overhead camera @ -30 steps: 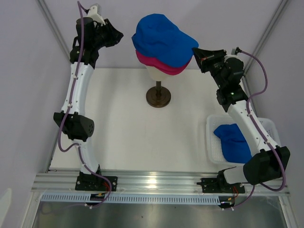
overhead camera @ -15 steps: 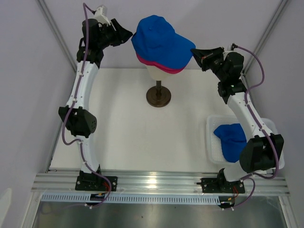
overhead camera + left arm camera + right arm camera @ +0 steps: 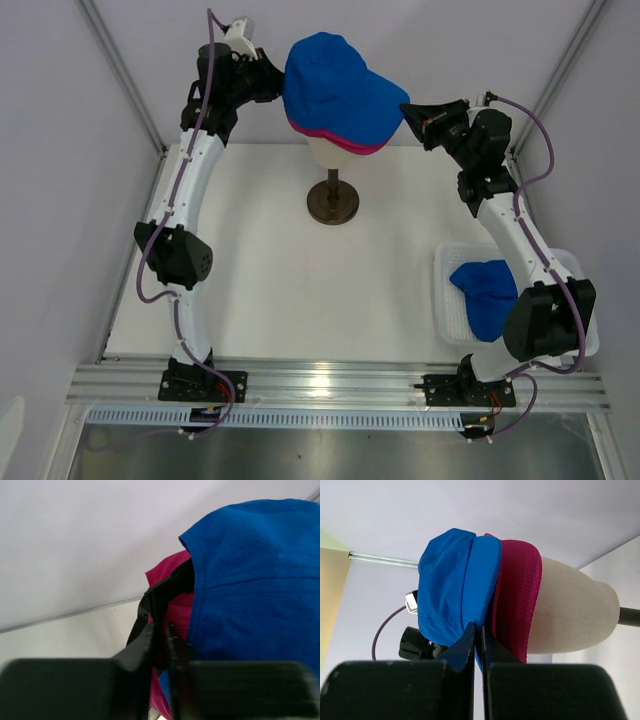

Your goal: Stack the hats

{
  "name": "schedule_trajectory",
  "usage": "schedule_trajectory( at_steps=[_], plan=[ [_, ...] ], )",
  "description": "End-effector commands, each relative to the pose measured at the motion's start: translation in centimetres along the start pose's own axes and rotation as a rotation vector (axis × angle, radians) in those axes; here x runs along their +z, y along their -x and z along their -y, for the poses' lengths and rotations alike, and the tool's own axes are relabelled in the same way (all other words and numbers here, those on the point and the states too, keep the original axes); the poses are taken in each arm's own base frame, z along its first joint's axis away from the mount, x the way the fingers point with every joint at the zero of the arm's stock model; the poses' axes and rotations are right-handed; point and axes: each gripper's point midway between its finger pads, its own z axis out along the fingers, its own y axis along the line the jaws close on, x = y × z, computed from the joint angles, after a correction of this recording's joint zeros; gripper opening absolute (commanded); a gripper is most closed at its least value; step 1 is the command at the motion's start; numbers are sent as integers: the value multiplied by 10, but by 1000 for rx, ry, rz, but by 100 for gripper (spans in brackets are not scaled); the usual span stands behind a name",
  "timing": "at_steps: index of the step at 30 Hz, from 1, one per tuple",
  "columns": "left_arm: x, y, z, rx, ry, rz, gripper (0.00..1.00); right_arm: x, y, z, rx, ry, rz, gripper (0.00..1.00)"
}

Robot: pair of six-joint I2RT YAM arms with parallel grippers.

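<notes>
A royal blue hat (image 3: 335,85) sits over a magenta-pink hat (image 3: 348,146) on the cream mannequin head (image 3: 328,158); only the pink rim shows beneath it. My left gripper (image 3: 275,85) is at the back of the hats. In the left wrist view its jaws (image 3: 161,632) stand nearly together on a black strap (image 3: 157,592) hanging from under the blue hat's (image 3: 250,580) rear edge, beside the pink fabric (image 3: 172,570). My right gripper (image 3: 405,112) is shut on the blue hat's brim (image 3: 482,580), with the pink hat (image 3: 517,590) just past it.
The head stands on a dark round stand (image 3: 333,203) at the back middle of the white table. A white mesh basket (image 3: 441,290) at the right holds another blue hat (image 3: 490,298). Grey walls close in behind and at both sides.
My left arm has swung right to the back of the hats and its jaws have come together on the strap. The blue hat now sits lower over the pink one.
</notes>
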Motion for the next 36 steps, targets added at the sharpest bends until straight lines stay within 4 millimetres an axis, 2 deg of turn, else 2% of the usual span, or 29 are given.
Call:
schedule_trajectory(
  at_steps=[1, 3, 6, 7, 11, 14, 17, 20, 24, 25, 28, 30, 33, 36],
  plan=[
    [6, -2, -13, 39, 101, 7, 10, 6, -2, 13, -55, -39, -19, 0],
    [9, -14, -26, 22, 146, -21, 1, 5, 0, 13, -74, -45, -15, 0],
    [10, -30, -37, 10, 186, -69, 1, 0, 7, 25, -119, -97, 20, 0],
    [11, -38, -42, 18, 196, -95, 1, -2, 8, 39, -135, -135, 29, 0],
    [8, -58, -45, 27, 187, -162, 1, -7, 7, 56, -183, -179, 33, 0],
    [1, -65, -46, 38, 194, -190, 1, -7, 6, 73, -229, -227, 19, 0],
    [-9, -56, -41, 69, 194, -174, 1, -7, 0, 85, -239, -261, -19, 0],
    [-17, -57, -43, 91, 215, -186, 1, -6, -1, 86, -264, -259, -35, 0],
    [-27, -55, -48, 132, 255, -198, 1, -3, 3, 74, -319, -247, -45, 0],
    [-30, -54, -50, 152, 264, -202, 1, -2, 7, 63, -355, -228, -37, 0],
    [-43, -52, -52, 211, 288, -229, 1, 0, 15, 55, -410, -222, -25, 0],
    [-52, -53, -58, 236, 318, -252, 1, 2, 23, 56, -413, -226, -19, 0],
    [-65, -38, -62, 253, 324, -232, 1, 7, 25, 54, -398, -203, -30, 0],
    [-65, -30, -59, 215, 291, -214, 1, 13, 25, 52, -396, -193, -46, 0]
  ],
)
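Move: Just right of the left fingertips is the black strap at the back of the blue hat; the hat's middle lies some 11 cm to that hand's right and about 4 cm nearer the robot, level with it. The pink hat sits beneath, 11 cm right, 3 cm back and 4 cm down, with the mannequin head 10 cm right, 2 cm back and 8 cm below. For the right hand, already on the brim, the blue hat's middle lies 11 cm left, 6 cm ahead. Shutting its fingers on the blue hat's back strap, the left hand pulls the hat's rear edge down some 5 cm, then, staying low, draws it left and back by 3 to 4 cm each, rolling about 20 degrees so its left side rises. The right hand keeps its pinch on the brim almost in place, rolling about 20 degrees the other way. ##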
